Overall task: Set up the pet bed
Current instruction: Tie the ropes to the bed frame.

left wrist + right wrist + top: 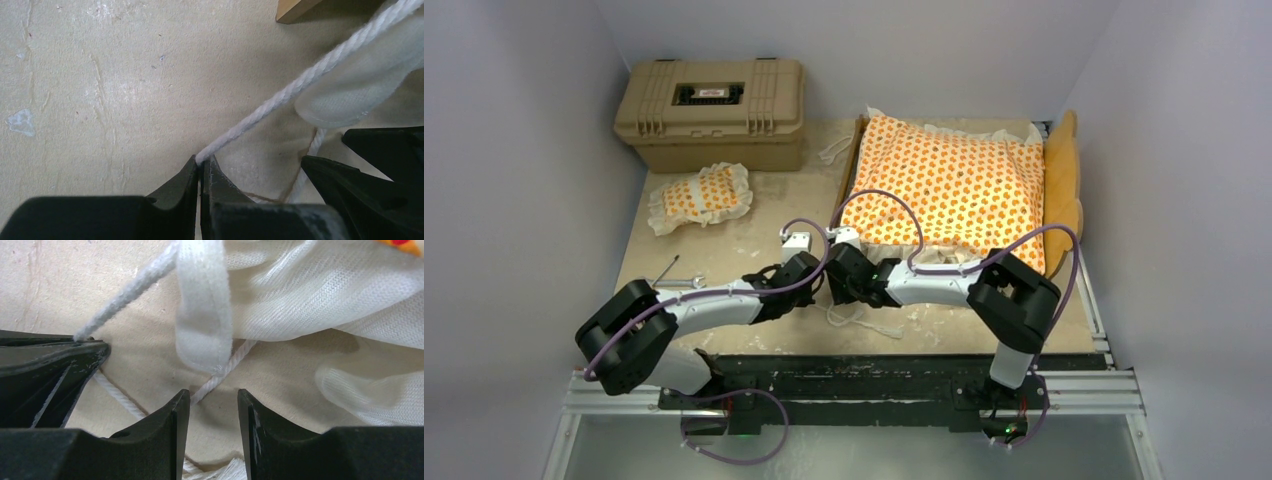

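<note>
The orange-patterned mattress cushion [946, 188] lies on the light-wood bed frame [1061, 190] at the back right. The small matching pillow [699, 197] lies on the table to the left. My left gripper [202, 162] is shut on a white cord [300, 82] that runs from the cushion's near left corner. My right gripper [214, 396] is open just above the table, beside a second white cord [220, 374] and a white fabric loop [202, 305] of the ruffle [320, 285]. Both grippers meet at the cushion's near left corner [824, 275].
A tan plastic hard case [712, 110] stands at the back left. A small metal tool [667, 272] lies by the left arm. Loose white cord [864, 320] lies near the table's front edge. The left fingers [45, 365] show at the left of the right wrist view.
</note>
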Motion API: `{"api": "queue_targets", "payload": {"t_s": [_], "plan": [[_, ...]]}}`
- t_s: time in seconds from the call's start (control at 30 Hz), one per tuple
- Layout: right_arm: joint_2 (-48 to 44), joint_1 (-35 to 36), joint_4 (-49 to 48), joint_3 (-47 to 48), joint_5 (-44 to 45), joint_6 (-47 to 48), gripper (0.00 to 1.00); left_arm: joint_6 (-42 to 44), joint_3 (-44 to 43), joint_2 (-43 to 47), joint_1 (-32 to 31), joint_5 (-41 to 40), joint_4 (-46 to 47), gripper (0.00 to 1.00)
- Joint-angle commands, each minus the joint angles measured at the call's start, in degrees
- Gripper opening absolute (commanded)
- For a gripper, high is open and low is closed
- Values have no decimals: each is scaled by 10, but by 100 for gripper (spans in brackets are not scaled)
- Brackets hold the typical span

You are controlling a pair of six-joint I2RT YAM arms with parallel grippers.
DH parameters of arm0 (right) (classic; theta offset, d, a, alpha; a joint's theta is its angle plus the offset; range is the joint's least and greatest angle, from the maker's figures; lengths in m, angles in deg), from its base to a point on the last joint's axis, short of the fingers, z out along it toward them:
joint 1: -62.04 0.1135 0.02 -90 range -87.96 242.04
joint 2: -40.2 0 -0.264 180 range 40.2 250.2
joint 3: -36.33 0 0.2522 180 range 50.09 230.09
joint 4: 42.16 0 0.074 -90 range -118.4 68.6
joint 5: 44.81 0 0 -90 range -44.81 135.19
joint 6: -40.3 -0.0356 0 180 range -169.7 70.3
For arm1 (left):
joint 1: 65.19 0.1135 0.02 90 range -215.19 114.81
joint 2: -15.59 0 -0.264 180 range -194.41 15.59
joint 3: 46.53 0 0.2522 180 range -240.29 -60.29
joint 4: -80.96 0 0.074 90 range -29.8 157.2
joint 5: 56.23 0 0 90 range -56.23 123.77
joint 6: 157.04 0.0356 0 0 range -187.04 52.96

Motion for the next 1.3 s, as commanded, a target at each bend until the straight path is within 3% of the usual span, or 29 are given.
{"api": "queue_targets", "payload": {"t_s": [0.0,0.23,0.37,0.43,0.53,0.6,0.67,0.8,0.97,1.07,1.17,1.27], "plan": [[29,22,35,-7,0,-7,44,12,-18,10,4,13,19,0],[67,22,55,14,17,-6,41,13,-34,4,4,23,24,0],[60,22,75,-2,27,-13,26,17,-39,5,5,24,22,1],[53,22,86,-9,30,-17,14,18,-39,5,4,25,22,1],[36,20,101,-22,38,-17,12,19,-41,4,5,31,25,1],[7,18,104,-32,28,-17,12,20,-43,3,4,39,28,2],[-31,16,109,-39,17,-18,0,22,-48,-1,5,51,31,3],[-126,13,141,-26,-5,11,0,25,-59,-12,5,88,47,4],[-220,-9,122,-6,-111,62,0,9,-72,-20,4,156,121,6],[-238,-23,92,-4,-171,76,0,-6,-75,-20,5,174,158,20],[-232,-32,74,-5,-182,76,0,6,-85,-2,5,140,115,41],[-224,-34,49,-12,-194,70,0,27,-71,46,5,115,84,54]]}}
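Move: The white rope that the right hand goes for lies between its open fingertips, about 1 cm ahead and 1 cm below. The frill stands roughly 4 cm ahead of the right hand and 1 cm left, the bed frame's corner leg about 10 cm ahead and 1 cm left. From the left hand, already pinching a rope, the right hand's rope is some 5 cm right, 1 cm ahead and 1 cm below, the leg 10 cm ahead and 4 cm right. Easing forward about 1 cm, the right hand shuts its fingers on the rope while the left keeps its pinch; the right then draws back and rightward and lifts some 12 cm, veering slightly left again. The left follows late, sweeping right about 8 cm and rising 5 towards the right hand's rope, rolling its left side down, and opens halfway, letting go of its own rope. ##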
